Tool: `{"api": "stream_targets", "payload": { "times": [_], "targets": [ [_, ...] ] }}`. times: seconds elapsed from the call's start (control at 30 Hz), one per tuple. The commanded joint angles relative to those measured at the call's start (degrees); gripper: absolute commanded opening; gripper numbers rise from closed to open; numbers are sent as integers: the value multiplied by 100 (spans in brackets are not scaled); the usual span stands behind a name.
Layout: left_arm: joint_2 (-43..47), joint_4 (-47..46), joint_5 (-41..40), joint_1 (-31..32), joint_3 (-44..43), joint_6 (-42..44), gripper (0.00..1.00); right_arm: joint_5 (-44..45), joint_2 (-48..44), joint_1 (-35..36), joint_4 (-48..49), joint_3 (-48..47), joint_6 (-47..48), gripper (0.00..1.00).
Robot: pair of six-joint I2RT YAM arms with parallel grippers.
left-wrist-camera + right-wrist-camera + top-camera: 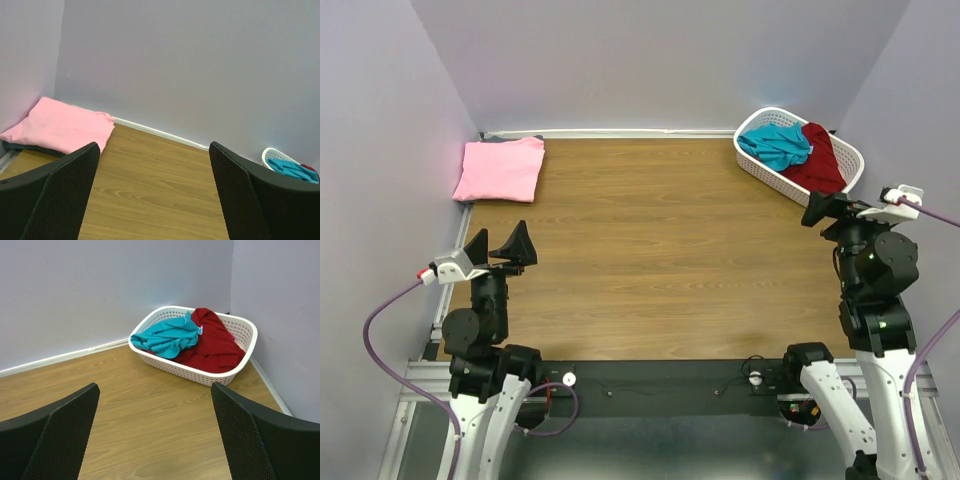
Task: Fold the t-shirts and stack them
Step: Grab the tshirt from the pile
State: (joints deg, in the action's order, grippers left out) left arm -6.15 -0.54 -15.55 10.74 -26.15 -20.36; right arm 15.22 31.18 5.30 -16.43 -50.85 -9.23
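A folded light pink t-shirt lies flat in the far left corner of the wooden table. A crumpled teal t-shirt and a dark red t-shirt lie bunched in the white basket at the far right. My left gripper hovers open at the near left, well short of the pink shirt. At the right edge my right gripper is open just in front of the basket. Both hold nothing.
Lavender walls close off the back and both sides of the table. A white strip runs along the back edge. A dark layer peeks out from under the pink shirt. Bare wood spans the middle between the arms.
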Motion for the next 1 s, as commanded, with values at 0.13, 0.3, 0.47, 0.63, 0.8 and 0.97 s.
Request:
{"api": "stream_targets", "payload": {
  "times": [0.13,0.3,0.47,0.63,0.8,0.97],
  "targets": [
    [44,-113,-53,16,75,85,98,-555,757,41,526,242,-253,100],
    [88,-140,-18,16,84,111,98,-617,2267,41,956,-64,-834,100],
    [167,-149,43,16,102,76,98,-432,4235,15,966,-1153,-1238,100],
    [264,-105,79,24,102,23,98,-319,6108,-301,975,-2445,-1704,100],
    [290,-87,78,24,110,23,98,-213,7269,-696,957,-3377,-1678,100],
    [229,-166,114,24,145,41,98,-458,8263,-987,957,-4010,-1556,100]
  ]
}}
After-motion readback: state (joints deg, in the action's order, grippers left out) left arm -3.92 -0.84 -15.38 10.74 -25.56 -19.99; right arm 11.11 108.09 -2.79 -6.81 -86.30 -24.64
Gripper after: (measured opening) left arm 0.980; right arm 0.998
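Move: Some 29 cm ahead of the right hand, 8 cm to its right and 28 cm below it lies the red t-shirt in the white basket. The teal t-shirt lies beside it, about 33 cm ahead of the hand and 2 cm to its left; the basket's middle is about 31 cm ahead and 4 cm right. From the left hand the red t-shirt is roughly 33 cm ahead, 70 cm to the right and 25 cm lower. Sweeping forward about 30 cm and down some 18 cm, the right hand swoops to just over the basket, bearing a little left at first, then swinging about 6 cm back to the right towards the red t-shirt. The wrist tips down by roughly 30 degrees and rolls its left side up; the fingers stay wide open, still above the cloth. ##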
